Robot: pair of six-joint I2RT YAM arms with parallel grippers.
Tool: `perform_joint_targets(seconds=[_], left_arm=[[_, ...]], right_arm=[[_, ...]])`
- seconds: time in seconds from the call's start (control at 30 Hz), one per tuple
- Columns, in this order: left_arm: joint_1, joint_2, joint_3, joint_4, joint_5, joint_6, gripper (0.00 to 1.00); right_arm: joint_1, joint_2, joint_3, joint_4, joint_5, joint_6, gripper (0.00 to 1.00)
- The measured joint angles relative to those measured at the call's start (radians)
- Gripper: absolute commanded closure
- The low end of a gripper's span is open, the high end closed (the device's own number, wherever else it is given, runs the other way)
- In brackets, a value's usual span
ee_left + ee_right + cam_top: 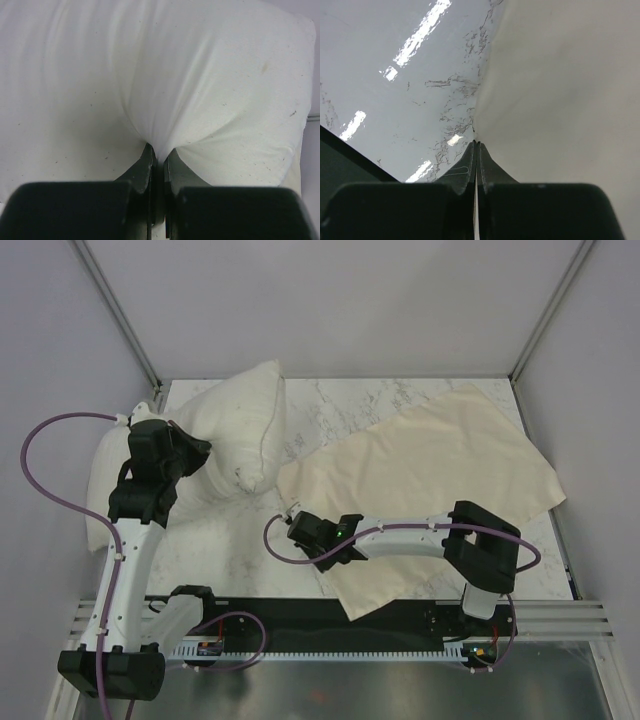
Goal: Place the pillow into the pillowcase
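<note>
The plump off-white pillow (240, 430) is at the back left of the marble table, bunched and lifted at its middle, its left end hanging off the table's left side. My left gripper (203, 449) is shut on a pinch of the pillow's cover; in the left wrist view the cover (190, 85) gathers into the closed fingers (159, 152). The thin cream pillowcase (440, 470) lies flat across the right half of the table. My right gripper (292, 522) is shut on the pillowcase's left edge (560, 100), low over the table.
The marble table (340, 405) is walled by grey panels at the back and sides. A black strip and metal rail (330, 625) run along the near edge between the arm bases. A purple cable loops out at the left (40, 440).
</note>
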Motion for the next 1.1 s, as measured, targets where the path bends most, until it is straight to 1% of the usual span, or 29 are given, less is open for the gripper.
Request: perform_joint_targets(seconds=[0.13, 0.27, 0.43, 0.53, 0.7, 0.77, 1.0, 1.1], left_arm=[[0.000, 0.000, 0.000, 0.000, 0.000, 0.000, 0.98], [0.000, -0.001, -0.005, 0.000, 0.003, 0.000, 0.98], [0.000, -0.008, -0.032, 0.006, 0.026, 0.000, 0.98], [-0.015, -0.010, -0.050, 0.010, 0.032, 0.000, 0.98], [-0.122, -0.010, -0.092, 0.011, -0.005, 0.009, 0.98], [-0.142, -0.010, -0.107, 0.007, -0.015, 0.010, 0.98], [-0.150, -0.019, -0.106, 0.002, -0.061, 0.010, 0.98], [-0.149, -0.018, -0.105, 0.002, -0.067, 0.009, 0.98]], right_arm=[[-0.012, -0.039, 0.000, 0.000, 0.003, 0.004, 1.00], [-0.068, -0.140, -0.010, 0.021, 0.001, 0.026, 1.00], [-0.227, -0.333, -0.115, 0.111, -0.029, 0.095, 1.00], [-0.325, -0.404, -0.185, 0.155, -0.048, 0.139, 1.00], [-0.402, -0.413, -0.254, 0.189, -0.097, 0.188, 1.00], [-0.416, -0.403, -0.264, 0.192, -0.116, 0.192, 1.00], [-0.420, -0.320, -0.268, 0.208, -0.159, 0.170, 1.00], [-0.423, -0.269, -0.282, 0.211, -0.146, 0.168, 1.00]])
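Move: The right hand already pinches the pillowcase's left edge and carries it towards the pillowcase middle, about 19 cm ahead and 24 cm to its right, level in height. The pillow's free end is some 22 cm ahead, 12 cm left and 14 cm above. From the left hand, which grips the pillow, the middle of that left edge lies about 21 cm right, 11 cm back and 26 cm below; the pillow's free end is roughly 9 cm right and 6 cm ahead. Up, forward and to the right in a quick arc, the right hand keeps its pinch and draws the edge inward over the pillowcase, rising about 10 cm and sinking most of it again, while turning clockwise nearly 30 degrees. Starting later, the left hand, still clutching the pillow, lowers it about 4 cm and shifts it some 3 cm right towards the pillowcase, tipping slightly down. ##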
